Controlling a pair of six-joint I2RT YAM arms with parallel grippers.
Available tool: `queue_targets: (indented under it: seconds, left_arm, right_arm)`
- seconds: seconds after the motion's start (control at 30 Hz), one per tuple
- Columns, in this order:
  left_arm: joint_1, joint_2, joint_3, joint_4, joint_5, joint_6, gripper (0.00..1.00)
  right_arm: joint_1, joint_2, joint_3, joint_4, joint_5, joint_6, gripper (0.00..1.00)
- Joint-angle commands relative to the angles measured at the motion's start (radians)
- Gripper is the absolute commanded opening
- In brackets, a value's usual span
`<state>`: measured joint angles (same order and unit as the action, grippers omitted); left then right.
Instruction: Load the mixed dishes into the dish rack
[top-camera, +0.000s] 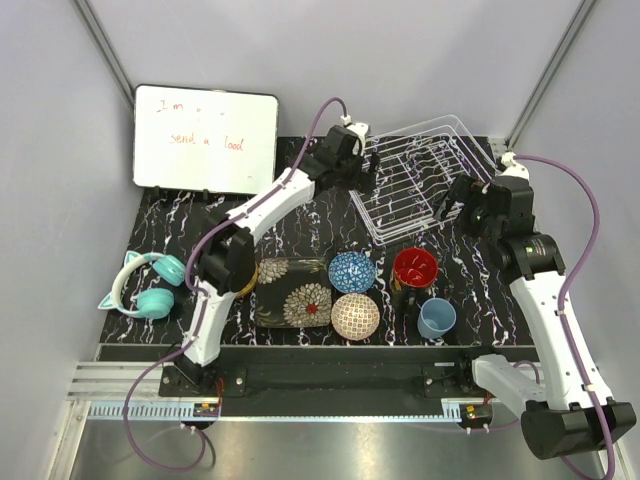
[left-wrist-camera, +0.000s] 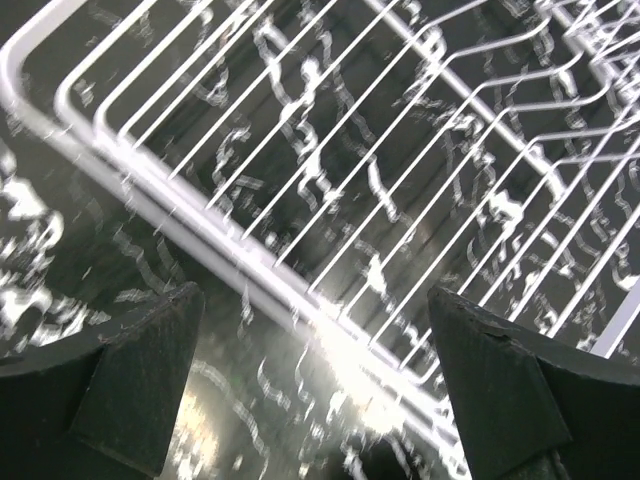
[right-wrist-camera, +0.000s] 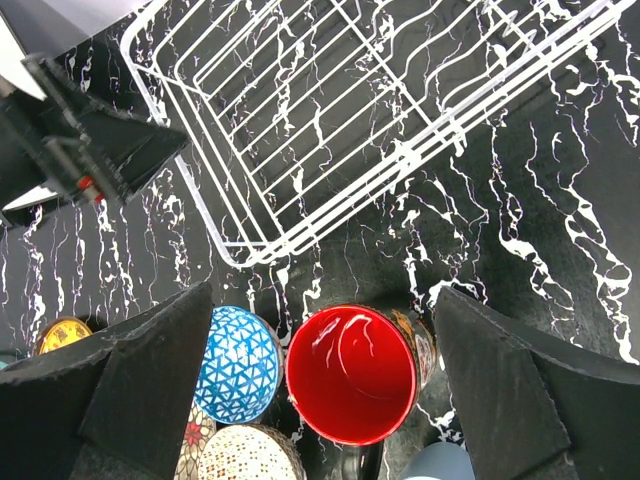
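Observation:
The white wire dish rack stands at the back right with nothing in it. My left gripper is open and empty at its left rim; the rim wire runs between the jaws. My right gripper is open and empty, held above the black mug with red inside. In front stand the dark floral plate, blue patterned bowl, beige patterned bowl, the mug and the light-blue cup. The yellow plate is mostly hidden behind my left arm.
Teal cat-ear headphones lie at the left edge of the black marbled table. A whiteboard with red writing leans at the back left. Grey walls close in both sides.

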<state>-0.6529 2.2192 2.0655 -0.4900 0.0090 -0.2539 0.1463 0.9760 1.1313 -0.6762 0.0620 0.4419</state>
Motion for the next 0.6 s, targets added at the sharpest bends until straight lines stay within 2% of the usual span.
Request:
queue_targets:
  seconds: [0.0,0.27,0.43,0.57]
  left_arm:
    - [-0.005,-0.107,-0.068,-0.038,-0.069,-0.016,0.99]
    - [-0.02,-0.044,-0.051,-0.067,-0.083,-0.11,0.99]
    - [-0.025,0.034,0.002,-0.117,-0.102,-0.123,0.99]
    - [-0.022,0.04,-0.031,-0.119,-0.132,-0.12,0.99]
  right_arm:
    - [0.009,-0.003,-0.018,0.046,-0.017,-0.003,1.0]
    - [0.007,-0.007,-0.008,0.05,-0.028,0.003,1.0]
    - [0.009,-0.008,0.005,0.049,-0.031,0.003,0.99]
    - [0.009,-0.002,0.015,0.047,-0.027,0.003,1.0]
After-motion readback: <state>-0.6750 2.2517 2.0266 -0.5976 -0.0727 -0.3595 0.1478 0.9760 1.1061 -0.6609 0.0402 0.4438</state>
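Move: The dish rack's left rail is below the left hand: its middle is some 4 cm to the right, 2 cm ahead and 12 cm lower, with the rack's own middle roughly 15 cm right and 4 cm ahead. The blue bowl sits about 18 cm back and 3 cm left, the red bowl about 17 cm back and 12 cm right. From the right hand that rail's middle is about 13 cm ahead, 14 cm left and 23 cm down. No contact to be seen yet: the left hand, fingers wide open, sinks about 5 cm towards the rack's left rail. It first eases back and a little left, some 2 cm each, then drops ever faster, its fingers tipping about 10 degrees more steeply down and turning slightly counter-clockwise. ##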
